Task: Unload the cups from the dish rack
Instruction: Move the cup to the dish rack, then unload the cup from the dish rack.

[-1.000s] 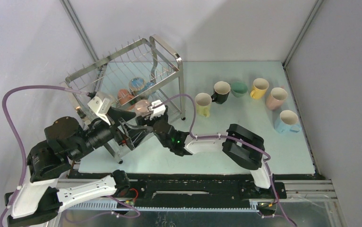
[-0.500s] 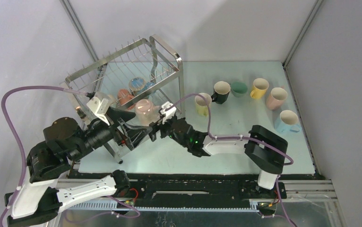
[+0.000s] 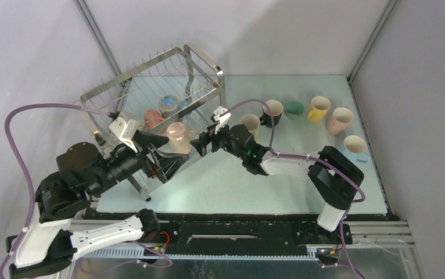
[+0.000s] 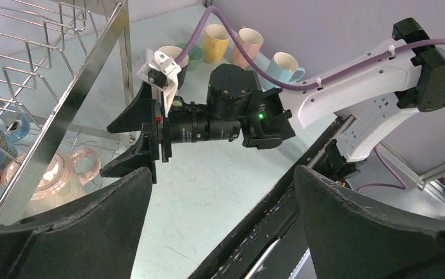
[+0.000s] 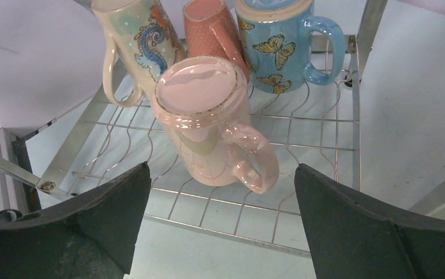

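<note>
The steel dish rack (image 3: 207,61) stands at the back left. On its lower tier a pink cup (image 3: 176,135) sits upside down in front of an orange-red cup (image 3: 153,119) and a blue cup (image 3: 171,104). My right gripper (image 3: 197,145) is open just right of the pink cup, apart from it. In the right wrist view the pink cup (image 5: 208,116), handle toward me, lies beyond the open gripper (image 5: 222,171), with a beige dragon cup (image 5: 136,40) behind it. My left gripper (image 3: 173,152) is open and empty at the rack's front, and in its own view (image 4: 223,174) it faces the right arm.
Six cups stand on the table right of the rack: lime-yellow (image 3: 249,125), black (image 3: 272,110), green (image 3: 293,108), yellow (image 3: 319,107), pink (image 3: 340,120) and light blue (image 3: 355,148). The rack's pink cup stands between the two grippers.
My right arm has drawn back to the right, away from the pink cup in the rack, and its elbow swung right. The pink cup stayed put. The left arm barely moved.
</note>
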Motion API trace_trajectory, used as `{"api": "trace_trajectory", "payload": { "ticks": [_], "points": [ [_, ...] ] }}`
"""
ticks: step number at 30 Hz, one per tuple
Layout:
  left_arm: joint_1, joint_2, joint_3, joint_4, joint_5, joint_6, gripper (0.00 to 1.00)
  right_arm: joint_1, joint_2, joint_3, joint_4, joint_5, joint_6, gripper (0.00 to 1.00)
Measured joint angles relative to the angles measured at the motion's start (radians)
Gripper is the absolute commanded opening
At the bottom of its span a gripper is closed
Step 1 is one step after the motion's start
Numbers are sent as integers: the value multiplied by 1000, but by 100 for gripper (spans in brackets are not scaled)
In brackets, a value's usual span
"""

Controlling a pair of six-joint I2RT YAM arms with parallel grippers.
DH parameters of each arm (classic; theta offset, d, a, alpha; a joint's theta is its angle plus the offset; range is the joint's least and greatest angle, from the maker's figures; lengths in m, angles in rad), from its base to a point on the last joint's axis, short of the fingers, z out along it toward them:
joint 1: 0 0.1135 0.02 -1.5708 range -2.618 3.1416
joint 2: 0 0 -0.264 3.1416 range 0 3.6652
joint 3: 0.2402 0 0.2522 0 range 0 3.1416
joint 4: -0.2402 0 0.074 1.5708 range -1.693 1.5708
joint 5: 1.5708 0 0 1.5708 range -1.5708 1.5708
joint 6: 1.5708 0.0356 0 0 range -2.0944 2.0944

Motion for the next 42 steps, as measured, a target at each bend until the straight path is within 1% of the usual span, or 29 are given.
{"api": "trace_trajectory", "payload": {
  "ticks": [6, 11, 17, 24, 34, 37, 42],
  "points": [
    [0, 15, 0, 0, 3, 0, 100, -31, 77, 37, 2, -118, -1, 100],
    [0, 18, 0, -2, 4, 0, 100, -39, 137, 60, 0, -166, -1, 100],
    [0, 18, 0, -2, 4, 0, 100, -43, 177, 103, -8, -155, -15, 100],
    [0, 23, 0, -2, 5, 0, 100, -40, 212, 151, -16, -100, -39, 100],
    [0, 30, 0, -8, 6, 1, 100, -25, 234, 171, -42, -118, -51, 99],
    [0, 30, 0, -9, 6, 1, 100, -15, 234, 171, -44, -123, -59, 98],
    [0, 30, 0, -9, 7, 0, 100, 6, 234, 171, -50, -124, -61, 90]
  ]
}}
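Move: The pink mug stands upside down on the rack's lower shelf, its middle about 4 cm ahead of the right hand, 9 cm to its left and 6 cm below, with the handle turned towards the fingers. At about that same height, the blue butterfly mug is some 15 cm ahead and 12 cm left, and the coral mug about 10 cm ahead and 16 cm left. From the idle left hand, the pink mug is about 23 cm ahead, 3 cm left and 28 cm lower. The pink mug's handle is what the right hand closes in on: the hand sinks nearly 6 cm while easing left, swings about 3 cm forward and then comes back, and keeps sliding left to roughly 5 cm in all. It tilts and turns slightly counter-clockwise, bringing its almost fully open fingers to either side of the handle, one fingertip close against it. ##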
